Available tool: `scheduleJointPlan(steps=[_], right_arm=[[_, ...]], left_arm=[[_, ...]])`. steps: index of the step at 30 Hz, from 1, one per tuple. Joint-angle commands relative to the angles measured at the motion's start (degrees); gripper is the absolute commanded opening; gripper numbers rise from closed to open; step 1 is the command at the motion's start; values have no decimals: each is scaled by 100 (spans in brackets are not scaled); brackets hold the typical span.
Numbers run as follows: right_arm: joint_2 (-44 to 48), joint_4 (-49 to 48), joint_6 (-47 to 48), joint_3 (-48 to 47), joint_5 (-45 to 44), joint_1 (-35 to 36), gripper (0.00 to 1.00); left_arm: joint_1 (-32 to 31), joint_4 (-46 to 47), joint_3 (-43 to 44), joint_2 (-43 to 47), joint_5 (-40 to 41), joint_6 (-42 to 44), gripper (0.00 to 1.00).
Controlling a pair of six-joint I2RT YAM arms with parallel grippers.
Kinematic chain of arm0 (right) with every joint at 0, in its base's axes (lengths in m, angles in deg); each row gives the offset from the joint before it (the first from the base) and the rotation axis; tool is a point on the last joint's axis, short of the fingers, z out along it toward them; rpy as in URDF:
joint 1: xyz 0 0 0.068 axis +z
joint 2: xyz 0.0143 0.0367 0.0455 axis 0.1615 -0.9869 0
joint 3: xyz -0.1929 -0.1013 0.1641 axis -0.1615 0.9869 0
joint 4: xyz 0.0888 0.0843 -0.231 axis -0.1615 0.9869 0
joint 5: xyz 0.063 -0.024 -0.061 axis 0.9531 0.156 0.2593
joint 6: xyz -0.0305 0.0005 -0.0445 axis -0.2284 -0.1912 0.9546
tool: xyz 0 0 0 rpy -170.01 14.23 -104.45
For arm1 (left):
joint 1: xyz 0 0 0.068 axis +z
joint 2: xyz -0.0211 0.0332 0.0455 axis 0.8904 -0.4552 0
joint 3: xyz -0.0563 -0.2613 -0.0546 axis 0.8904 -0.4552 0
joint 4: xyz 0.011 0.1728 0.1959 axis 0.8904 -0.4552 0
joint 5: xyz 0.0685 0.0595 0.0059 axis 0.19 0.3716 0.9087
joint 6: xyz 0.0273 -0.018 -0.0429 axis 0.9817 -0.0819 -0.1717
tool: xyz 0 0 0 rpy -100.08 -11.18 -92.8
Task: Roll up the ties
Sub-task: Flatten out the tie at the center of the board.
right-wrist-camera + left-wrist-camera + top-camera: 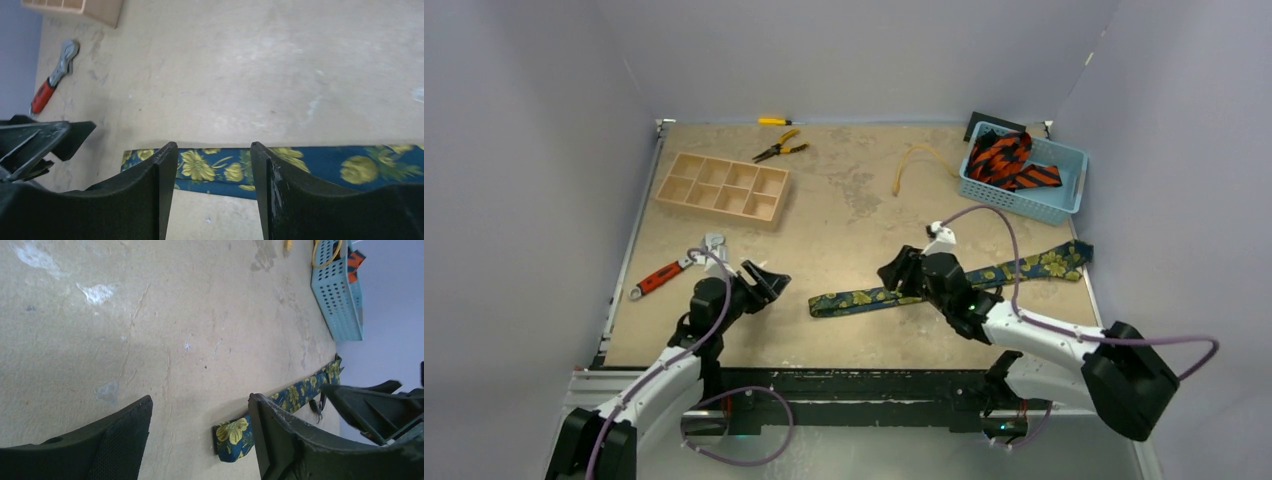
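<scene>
A dark navy tie with yellow flowers (944, 280) lies flat across the table's right half, its narrow end at the left. My left gripper (769, 283) is open and empty, just left of that end; the end shows in the left wrist view (234, 437) between the fingers, nearer the right one. My right gripper (902, 272) is open and empty, above the tie's left part; the tie shows in the right wrist view (215, 167) beyond the fingertips. Orange-red ties with black stripes (1007, 162) lie in a blue basket (1064, 205) at the back right.
A wooden compartment tray (724, 187) stands at the back left. A red-handled wrench (669, 268) lies near the left arm. Yellow-handled pliers (780, 148) and a yellow cord (916, 160) lie at the back. Grey walls enclose the table.
</scene>
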State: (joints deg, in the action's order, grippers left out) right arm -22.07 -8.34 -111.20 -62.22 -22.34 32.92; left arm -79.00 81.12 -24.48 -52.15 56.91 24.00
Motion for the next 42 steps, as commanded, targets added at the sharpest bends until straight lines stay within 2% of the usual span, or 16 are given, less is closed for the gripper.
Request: scheduleJointPlan(steps=[1, 5, 9, 14, 19, 22, 26, 30, 33, 35, 42], right_arm=[[-686, -406, 839, -534, 219, 504, 58], [-1436, -758, 1062, -850, 472, 942, 52], [-1893, -1068, 1001, -933, 609, 1063, 49], [-2123, -1544, 996, -489, 548, 1183, 45], [-2295, -1844, 947, -55, 502, 1240, 42], [-2346, -1902, 821, 40, 525, 1254, 40], [-2439, -1919, 634, 107, 488, 1295, 39], [-2361, -1842, 463, 201, 308, 1324, 39], [-2305, -1740, 334, 267, 208, 1324, 40], [-2284, -1683, 236, 322, 157, 1337, 40], [-2182, -1704, -98, 593, 94, 1393, 40]], left_arm=[[-180, 49, 205, -409, -434, 292, 67], [-590, -56, 404, -837, -524, 273, 65], [-765, 416, 395, -1186, -774, -142, 66], [-782, 903, 437, -1404, -1054, -585, 68], [-817, 563, 840, -1184, -1135, -621, 64], [-865, 464, 1149, -1040, -1169, -711, 55], [-1172, 693, 1406, -1279, -1186, -839, 33], [-1637, 1086, 1379, -1760, -1038, -865, 13], [-1834, 1419, 1192, -2101, -946, -911, 3], [-1846, 1605, 1033, -2273, -899, -943, 0], [-1847, 1852, 576, -2756, -615, -723, 0]])
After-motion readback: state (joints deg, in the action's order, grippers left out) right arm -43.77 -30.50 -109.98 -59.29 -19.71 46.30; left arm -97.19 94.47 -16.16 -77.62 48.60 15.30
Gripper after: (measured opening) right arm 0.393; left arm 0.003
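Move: About 12 cm to the right of the left hand, 5 cm back and 5 cm below, lies the tie's left end; the wrench sits about 26 cm to that hand's left and 4 cm ahead, the wooden tray some 24 cm ahead and 13 cm left. From the right hand, the tie stretch it goes for is about 7 cm left, 6 cm back and 7 cm down, and the tie's left end 19 cm left and 7 cm back. Sweeping left, down and back, the right hand comes down onto the tie near its left end, fingers narrowing but not shut, turning about 20 degrees counter-clockwise, then stays low there. The left hand dips back and right, hops up some 9 cm while shutting its fingers, and comes down over the tie's left end, about 11 cm right of its start. ##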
